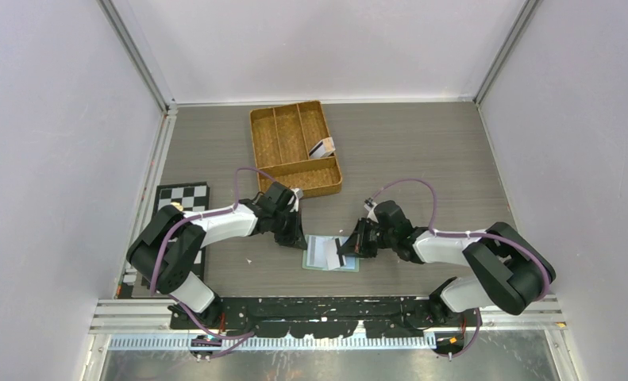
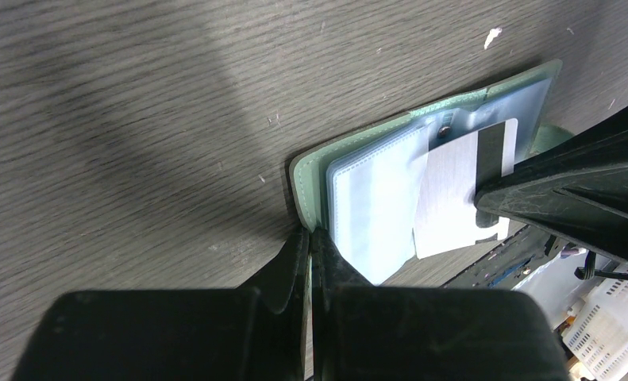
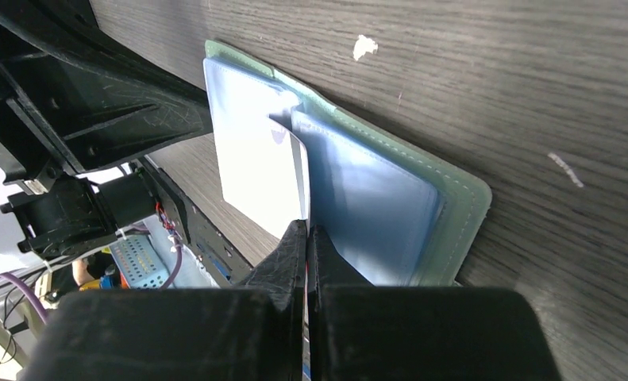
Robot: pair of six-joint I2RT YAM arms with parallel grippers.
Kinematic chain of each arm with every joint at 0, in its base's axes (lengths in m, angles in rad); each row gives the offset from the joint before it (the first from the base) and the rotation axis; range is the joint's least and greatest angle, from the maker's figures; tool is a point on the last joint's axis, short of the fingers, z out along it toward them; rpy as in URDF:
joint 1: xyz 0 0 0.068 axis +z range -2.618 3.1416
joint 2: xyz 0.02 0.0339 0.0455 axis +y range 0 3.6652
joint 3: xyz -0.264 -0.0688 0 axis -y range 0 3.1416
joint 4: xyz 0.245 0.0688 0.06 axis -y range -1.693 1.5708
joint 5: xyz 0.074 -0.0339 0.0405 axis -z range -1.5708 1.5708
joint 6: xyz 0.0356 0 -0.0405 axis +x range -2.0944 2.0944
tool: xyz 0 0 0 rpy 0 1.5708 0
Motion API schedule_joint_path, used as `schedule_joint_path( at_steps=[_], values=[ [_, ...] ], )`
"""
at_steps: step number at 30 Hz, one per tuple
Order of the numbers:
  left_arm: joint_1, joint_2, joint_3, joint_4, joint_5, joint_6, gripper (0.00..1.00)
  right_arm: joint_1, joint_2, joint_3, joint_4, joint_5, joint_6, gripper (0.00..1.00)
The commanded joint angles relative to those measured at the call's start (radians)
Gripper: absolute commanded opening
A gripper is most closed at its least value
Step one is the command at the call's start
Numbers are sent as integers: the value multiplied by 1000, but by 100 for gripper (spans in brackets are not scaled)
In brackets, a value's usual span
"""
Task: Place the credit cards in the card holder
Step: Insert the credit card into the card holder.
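The sage-green card holder lies open on the table between the arms, its clear pockets facing up. My left gripper is shut on the edge of its green cover, seen from above at the left gripper. My right gripper is shut on a silvery-grey credit card with a black stripe. That card lies across the pockets, one end tucked at the middle fold. More credit cards lean in the woven tray.
The woven brown divided tray stands behind the card holder, near the left arm's wrist. A chequered board lies at the left edge. White crumbs dot the wood. Grey walls close off three sides.
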Motion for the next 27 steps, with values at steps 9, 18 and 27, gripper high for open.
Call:
schedule_joint_path(
  at_steps=[9,18,27],
  values=[
    [-5,44,-41,-46,-84,26,0,26,126,22,73,91,7,0],
    [-6,31,-50,-43,-79,20,0,51,114,35,35,118,-4,15],
    [-5,-2,-50,-63,-90,22,0,61,-37,84,-212,184,-70,39]
  ],
)
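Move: The clear pocket on the left half of the open card holder, which the held card is going into, has its middle about 5 cm left of the right hand, 1 cm ahead and 1 cm below. The card's middle is 2 cm left and 1 cm ahead of that hand, and the empty right pocket some 2 cm to its right. The wicker tray sits roughly 29 cm ahead and 10 cm left. From the left hand the left pocket is about 3 cm right and 1 cm back. Slide the pinched credit card about 2 cm left and forward with the right gripper, sinking slightly, so it runs deeper into the left pocket. Stop there and open the right fingers to about a third, letting go of the striped edge, then start easing back to the right and up by half a centimetre or so. Keep the left gripper still, pinching the holder's left edge. ##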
